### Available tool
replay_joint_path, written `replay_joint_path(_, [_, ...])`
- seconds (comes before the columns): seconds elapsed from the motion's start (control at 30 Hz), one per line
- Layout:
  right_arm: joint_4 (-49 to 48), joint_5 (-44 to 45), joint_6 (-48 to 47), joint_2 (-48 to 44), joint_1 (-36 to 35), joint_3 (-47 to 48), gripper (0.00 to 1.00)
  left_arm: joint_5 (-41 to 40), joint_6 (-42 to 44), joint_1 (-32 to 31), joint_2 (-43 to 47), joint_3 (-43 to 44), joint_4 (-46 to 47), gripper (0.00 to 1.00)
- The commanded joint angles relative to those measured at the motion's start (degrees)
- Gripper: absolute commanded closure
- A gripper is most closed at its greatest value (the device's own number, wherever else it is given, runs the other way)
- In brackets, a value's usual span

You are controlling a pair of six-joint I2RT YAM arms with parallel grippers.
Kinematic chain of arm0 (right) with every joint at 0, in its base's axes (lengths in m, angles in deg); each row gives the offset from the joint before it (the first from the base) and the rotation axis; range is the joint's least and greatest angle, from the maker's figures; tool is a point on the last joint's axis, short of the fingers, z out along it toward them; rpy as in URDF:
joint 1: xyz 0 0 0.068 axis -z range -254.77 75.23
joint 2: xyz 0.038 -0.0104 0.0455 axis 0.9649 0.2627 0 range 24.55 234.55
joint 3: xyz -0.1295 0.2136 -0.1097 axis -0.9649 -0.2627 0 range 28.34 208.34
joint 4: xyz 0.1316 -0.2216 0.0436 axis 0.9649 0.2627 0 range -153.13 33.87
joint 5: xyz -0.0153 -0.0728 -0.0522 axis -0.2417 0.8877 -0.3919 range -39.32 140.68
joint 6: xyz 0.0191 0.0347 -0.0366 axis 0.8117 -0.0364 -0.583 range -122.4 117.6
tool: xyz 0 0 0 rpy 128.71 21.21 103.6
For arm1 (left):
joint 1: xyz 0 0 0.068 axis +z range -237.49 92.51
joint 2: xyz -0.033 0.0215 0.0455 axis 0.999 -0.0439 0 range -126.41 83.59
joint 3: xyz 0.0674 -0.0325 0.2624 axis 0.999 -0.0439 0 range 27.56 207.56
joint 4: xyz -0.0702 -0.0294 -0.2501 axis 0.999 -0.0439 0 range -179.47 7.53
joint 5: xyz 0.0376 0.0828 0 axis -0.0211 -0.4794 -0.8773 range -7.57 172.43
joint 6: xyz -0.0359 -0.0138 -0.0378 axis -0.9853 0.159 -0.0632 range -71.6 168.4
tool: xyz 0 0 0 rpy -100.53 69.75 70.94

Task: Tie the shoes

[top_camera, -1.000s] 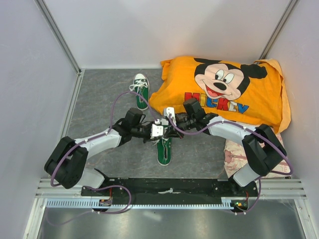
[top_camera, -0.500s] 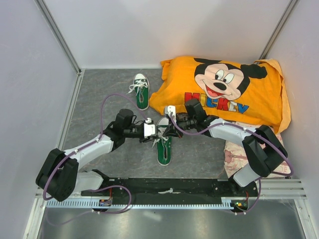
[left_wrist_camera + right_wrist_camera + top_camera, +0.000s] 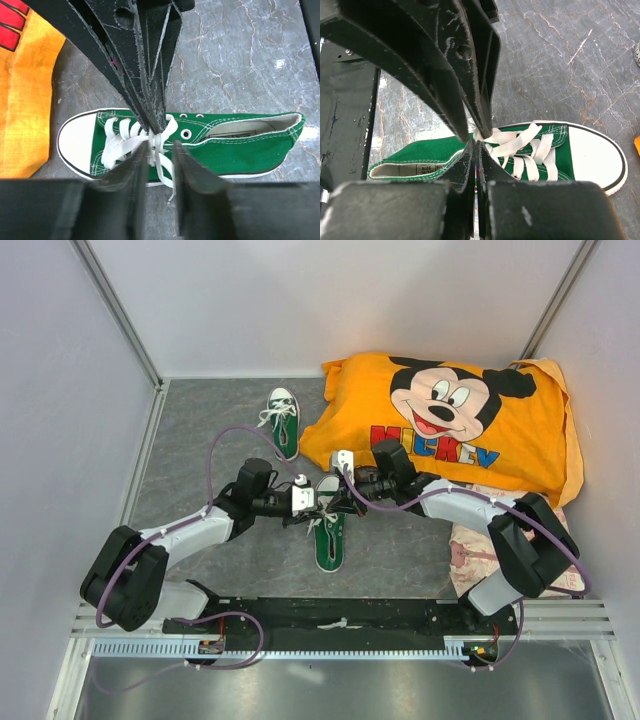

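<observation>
One green shoe (image 3: 329, 537) lies on the grey floor between the arms, toe pointing away; in the left wrist view this shoe (image 3: 235, 145) lies on its sole, toe to the left. My right gripper (image 3: 476, 145) is shut, its tips pinching the white lace (image 3: 159, 150) above the eyelets. My left gripper (image 3: 160, 152) faces it from the other side, its jaws slightly apart with a loose lace strand hanging in the gap, untouched. Over the shoe in the top view, left gripper (image 3: 311, 507) and right gripper (image 3: 329, 494) nearly meet. The other shoe (image 3: 283, 421) lies farther back.
An orange Mickey Mouse pillow (image 3: 450, 425) fills the back right, its edge close to both shoes. A pink patterned cloth (image 3: 468, 556) lies by the right arm's base. Walls enclose the floor on three sides; a black rail (image 3: 340, 615) runs along the near edge.
My left gripper has stayed close to the right gripper, and its jaws have come apart. The right gripper has stayed shut over the shoe.
</observation>
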Motion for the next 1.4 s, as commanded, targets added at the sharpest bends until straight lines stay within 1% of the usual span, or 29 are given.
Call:
replay_joint_path(0.0, [-2.0,-0.7,0.2,-2.0,0.1,-0.7,1.0,2.0,-1.3,0.0,-0.4,2.4,2.1,0.79])
replay_joint_path(0.03, [-2.0,-0.6,0.2,-2.0,0.0,-0.7,1.0,2.0,-1.6,0.1,-0.3,2.4,2.2,0.85])
replay_joint_path(0.1, [-1.8,-0.5,0.2,-1.8,0.0,-0.7,1.0,1.8,-1.4,0.1,-0.3,2.2,2.4,0.88])
replay_joint_path(0.17, [-1.4,-0.6,0.3,-1.8,0.0,-0.4,1.0,1.5,-1.0,0.1,-0.1,2.1,2.3,0.95])
replay_joint_path(0.27, [-0.5,-0.6,1.2,-1.4,0.0,0.4,1.0,1.3,-0.6,0.1,-0.2,2.3,1.5,0.99])
replay_joint_path(0.3, [0.4,-0.6,1.4,-1.2,0.1,0.7,0.96,1.3,-0.4,0.1,-0.3,2.3,1.1,0.99])
replay_joint_path(0.33, [1.0,-0.3,1.9,-1.1,0.0,1.4,0.88,1.4,-0.1,0.0,-0.7,2.4,0.9,0.98])
replay_joint_path(0.37, [1.7,0.0,2.6,-1.3,0.2,2.0,0.72,1.4,0.1,0.1,-0.7,2.9,0.1,0.99])
replay_joint_path(0.47, [4.6,2.2,7.5,-1.6,1.2,3.8,0.64,1.4,1.1,0.0,-1.0,3.2,-0.9,0.98])
replay_joint_path(0.5, [7.3,2.6,8.5,-1.5,1.7,5.0,0.63,1.5,2.0,0.1,-0.9,3.3,-1.3,0.99])
replay_joint_path(0.6, [10.8,3.1,13.0,-1.1,3.6,6.3,0.64,1.6,3.4,0.0,-0.9,3.2,-1.8,0.98])
replay_joint_path(0.7, [14.3,4.2,15.0,0.3,3.8,7.7,0.67,1.7,3.7,0.1,-1.5,3.6,-2.1,0.98])
replay_joint_path(0.8, [14.8,4.8,17.4,2.2,3.7,8.5,0.68,1.5,3.9,0.1,-2.2,4.0,-2.4,0.99])
replay_joint_path(1.03, [15.9,6.7,17.7,6.4,3.1,9.7,0.65,1.2,5.5,0.1,-3.2,5.3,-4.2,0.98])
replay_joint_path(1.37, [15.3,7.9,17.8,8.8,1.7,10.6,0.65,0.9,6.8,0.1,-3.6,6.1,-5.7,0.98])
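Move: The white lace loop is already pinched in the right fingertips, over the middle of the green shoe. For the left hand, still part open, it lies about 1 cm to the right at the same height. From the right hand, the knotted laces on the shoe lie some 4 cm below and 1 cm left. The shoe's opening is about 6 cm back and 1 cm left, the toe cap about 8 cm forward and 1 cm left, both roughly 6 cm lower. Almost in place, the left hand shuts its fingers on the lace loop and keeps hold, easing barely forward. Only then does the right hand open about a third and let go, slip some 2 cm forward and 2 cm right, and sink about 4 cm beside the laces with fingers still open, rolling some 30 degrees forward-side down as its fingertips dip. ##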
